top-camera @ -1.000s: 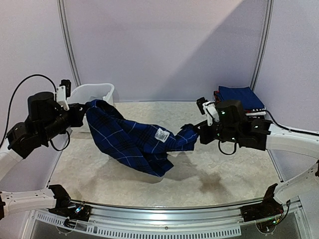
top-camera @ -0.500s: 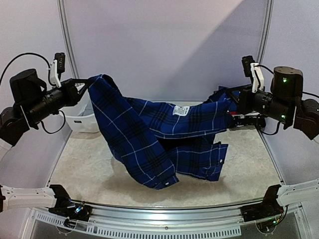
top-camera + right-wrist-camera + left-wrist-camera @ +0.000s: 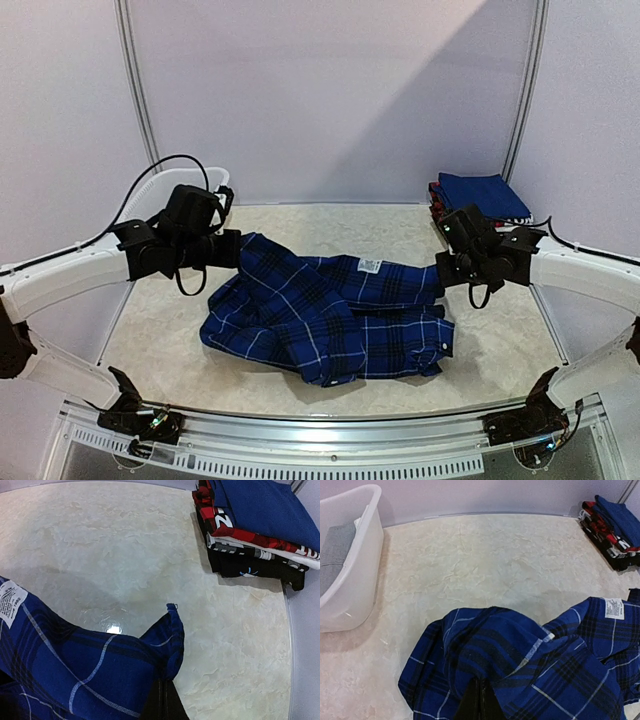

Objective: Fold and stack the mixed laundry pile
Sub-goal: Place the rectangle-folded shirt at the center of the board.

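The dark blue plaid shirt (image 3: 330, 320) lies spread and rumpled on the table, its white label (image 3: 370, 266) facing up near the collar. My left gripper (image 3: 238, 248) is shut on the shirt's upper left corner; in the left wrist view the plaid cloth (image 3: 520, 675) bunches over the closed fingers (image 3: 481, 705). At the other upper corner my right gripper (image 3: 442, 268) is shut on the plaid cloth (image 3: 100, 670), and a pointed fold (image 3: 172, 630) rises above its fingers (image 3: 162, 705). A grey garment (image 3: 335, 550) lies in the basket.
The white plastic basket (image 3: 170, 188) stands at the back left, behind the left arm. A stack of folded clothes (image 3: 480, 198), blue on top with red, white and black beneath (image 3: 255, 535), sits at the back right near the table's edge.
Both arms have come down and forward from holding the shirt stretched high in the air. The shirt now rests on the table, its lower part folded under.
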Motion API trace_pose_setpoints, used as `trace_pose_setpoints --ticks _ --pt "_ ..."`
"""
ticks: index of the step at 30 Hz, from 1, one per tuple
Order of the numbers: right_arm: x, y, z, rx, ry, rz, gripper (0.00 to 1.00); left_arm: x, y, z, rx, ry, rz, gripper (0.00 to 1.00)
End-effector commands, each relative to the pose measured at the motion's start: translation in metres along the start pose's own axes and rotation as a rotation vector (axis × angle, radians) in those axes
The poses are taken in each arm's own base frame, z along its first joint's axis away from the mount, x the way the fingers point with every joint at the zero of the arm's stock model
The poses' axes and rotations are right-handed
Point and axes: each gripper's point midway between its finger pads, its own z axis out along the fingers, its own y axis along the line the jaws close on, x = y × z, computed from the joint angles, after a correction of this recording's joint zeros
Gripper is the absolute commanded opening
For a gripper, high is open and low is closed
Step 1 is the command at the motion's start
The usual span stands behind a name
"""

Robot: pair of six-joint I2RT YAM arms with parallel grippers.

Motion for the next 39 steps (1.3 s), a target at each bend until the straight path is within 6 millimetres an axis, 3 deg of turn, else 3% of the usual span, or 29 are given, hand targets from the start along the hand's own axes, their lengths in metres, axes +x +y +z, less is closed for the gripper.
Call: trace_pose_setpoints --ticks 1,11,13,15,18,19,20,22,24,26,30,34,39 --pt "-0.014 0.009 0.010 -0.055 -0.045 0.082 0.00 -0.007 0.003 0.006 -0.005 -0.056 -0.030 0.00" --pt "0.000 0.010 0.052 -0.027 0.027 0.101 0.00 0.017 0.003 0.051 -0.006 0.035 -0.013 0.00" --pt "0.001 0.009 0.057 -0.028 0.036 0.101 0.01 0.022 0.002 0.059 -0.004 0.045 0.009 0.04" --pt "0.002 0.008 0.061 -0.017 0.046 0.095 0.03 0.026 0.006 0.066 -0.034 0.061 0.027 0.18" --pt "0.005 0.005 0.066 -0.005 0.061 0.102 0.09 0.031 0.011 0.068 -0.077 0.075 0.060 0.69" --pt "0.006 0.003 0.066 0.000 0.062 0.105 0.16 0.031 0.012 0.067 -0.080 0.073 0.073 0.81" --pt "0.006 0.002 0.067 0.004 0.062 0.108 0.27 0.032 0.010 0.065 -0.077 0.071 0.090 0.90" --pt "0.006 -0.003 0.068 0.017 0.062 0.112 0.38 0.031 0.003 0.058 -0.060 0.068 0.130 0.99" --pt "0.005 -0.009 0.068 0.029 0.061 0.114 0.50 0.031 0.000 0.049 -0.063 0.072 0.167 1.00" --pt "0.002 -0.019 0.069 0.048 0.067 0.126 0.54 0.030 -0.002 0.038 -0.074 0.067 0.199 1.00" --pt "-0.008 -0.027 0.057 0.050 0.043 0.135 0.76 0.025 -0.011 0.009 -0.072 0.032 0.261 1.00" --pt "-0.015 -0.027 0.042 0.012 0.028 0.149 0.84 0.038 -0.037 -0.017 0.013 0.042 0.358 0.99" --pt "-0.012 -0.006 0.023 -0.160 0.013 0.148 0.88 0.072 -0.073 -0.049 0.158 0.054 0.459 0.97"
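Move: Ahead of and below each raised hand lies the table spot for the shirt edge it holds: about 3 cm forward, 1 right and 9 down from the left hand, and 4 cm forward, 1 right and 7 down from the right. The shirt's middle is some 19 cm right and 9 back of the left hand. The laundry basket stands about 13 cm left and 13 ahead of the left hand, and the folded stack roughly 17 cm ahead and 9 right of the right hand. Lowering the shirt's far edge, both hands go down and a little forward, the left about 7 cm, the right about 5, then open wide and let go. The left rises again and pulls back some 8 cm and to the right over the shirt, turning clockwise; the right, having edged about 3 cm right, lifts roughly 3 cm. ##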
